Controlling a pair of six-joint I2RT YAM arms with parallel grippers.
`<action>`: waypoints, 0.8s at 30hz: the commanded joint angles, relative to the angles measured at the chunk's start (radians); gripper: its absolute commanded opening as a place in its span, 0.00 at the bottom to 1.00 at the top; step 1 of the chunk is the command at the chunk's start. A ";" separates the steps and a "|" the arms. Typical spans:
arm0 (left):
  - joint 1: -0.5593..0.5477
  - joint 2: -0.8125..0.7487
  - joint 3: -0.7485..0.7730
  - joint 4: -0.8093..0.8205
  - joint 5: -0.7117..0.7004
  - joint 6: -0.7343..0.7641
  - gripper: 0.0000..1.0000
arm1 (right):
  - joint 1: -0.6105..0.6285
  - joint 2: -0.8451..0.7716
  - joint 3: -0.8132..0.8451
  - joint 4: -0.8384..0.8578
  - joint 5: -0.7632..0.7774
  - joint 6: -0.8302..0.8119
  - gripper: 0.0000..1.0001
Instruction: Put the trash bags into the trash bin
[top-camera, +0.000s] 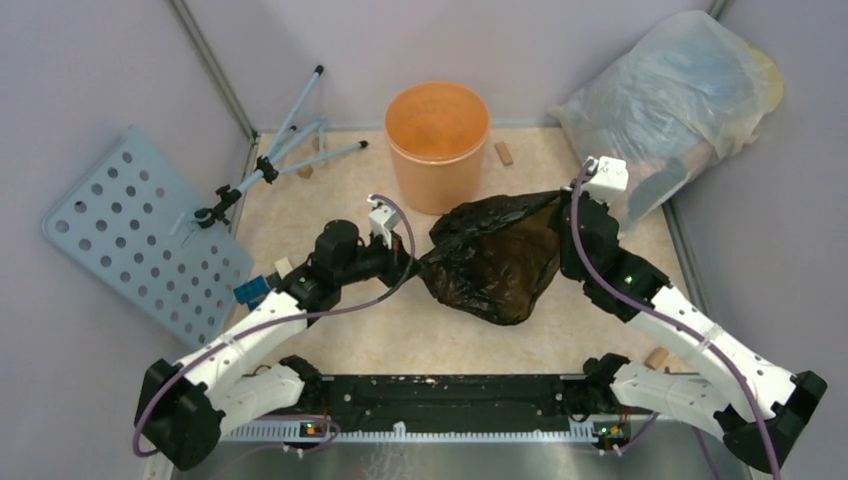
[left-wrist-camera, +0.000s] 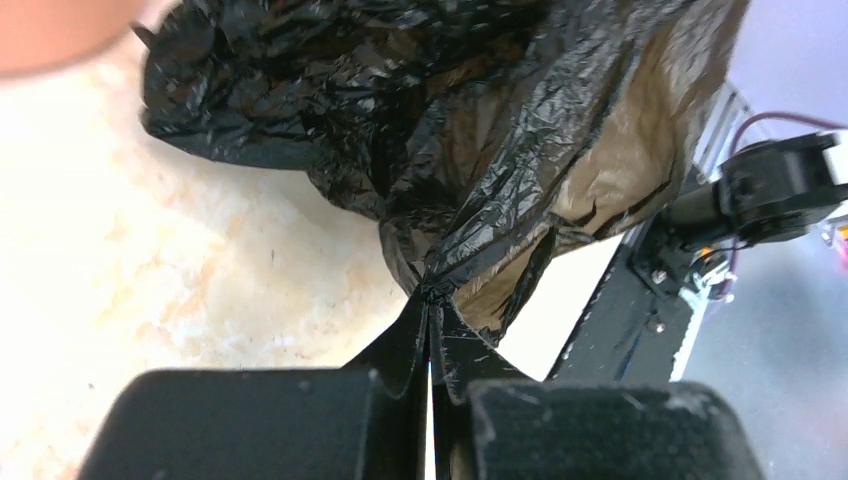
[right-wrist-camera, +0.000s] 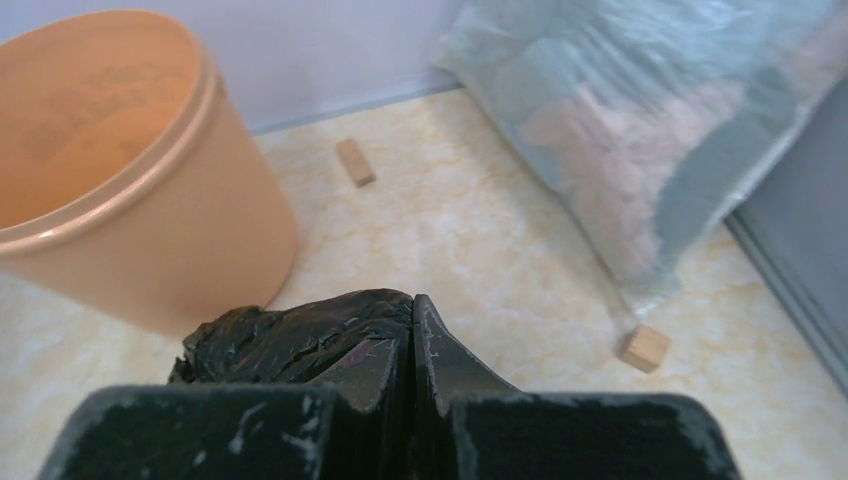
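Note:
The black trash bag (top-camera: 495, 255) hangs stretched between my two grippers, above the table's middle, just in front of the orange trash bin (top-camera: 437, 145). My left gripper (top-camera: 410, 262) is shut on the bag's left edge; in the left wrist view the film (left-wrist-camera: 470, 130) bunches into the closed jaws (left-wrist-camera: 430, 295). My right gripper (top-camera: 568, 200) is shut on the bag's right top corner; in the right wrist view the bag (right-wrist-camera: 290, 335) lies against the closed jaws (right-wrist-camera: 413, 300), with the trash bin (right-wrist-camera: 130, 190) at the left. The bin stands upright and looks empty.
A big translucent stuffed bag (top-camera: 670, 95) leans in the back right corner. A tripod (top-camera: 280, 155) and a perforated grey panel (top-camera: 140, 230) lie at the left. Small wooden blocks (top-camera: 504, 153) (right-wrist-camera: 645, 347) sit on the table. Walls close the back and sides.

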 joint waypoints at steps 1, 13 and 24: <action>-0.003 -0.076 0.122 -0.095 0.022 -0.007 0.00 | -0.005 0.024 0.044 -0.085 0.251 0.023 0.00; -0.001 -0.006 0.104 -0.106 -0.091 -0.052 0.00 | -0.004 -0.110 -0.029 -0.087 -0.426 -0.233 0.56; -0.001 0.027 0.211 -0.131 -0.088 -0.044 0.00 | 0.070 -0.210 -0.096 -0.106 -0.629 -0.249 0.75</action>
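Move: At the right hand's closed fingertips is the trash bag's raised rim; the bag's middle lies about 15 cm to this hand's left, 8 cm back and some 14 cm lower. The bin stands roughly 17 cm ahead of the right hand and 26 cm to its left, with a wood block 22 cm ahead, 13 cm left, about 30 cm below. From the left hand, pinching the opposite corner, the bag's middle is some 15 cm to the right, level ahead, at about its height. Swinging a last 2–3 cm to the right with the rim still pinched, the right hand then opens wide and lets go, sweeping back about 8 cm to the left, drawing back 5 cm and sinking slightly over the bag's mouth while turning some 40 degrees counter-clockwise. The left hand keeps its pinch, jerking up about 6 cm and settling back most of the way. ##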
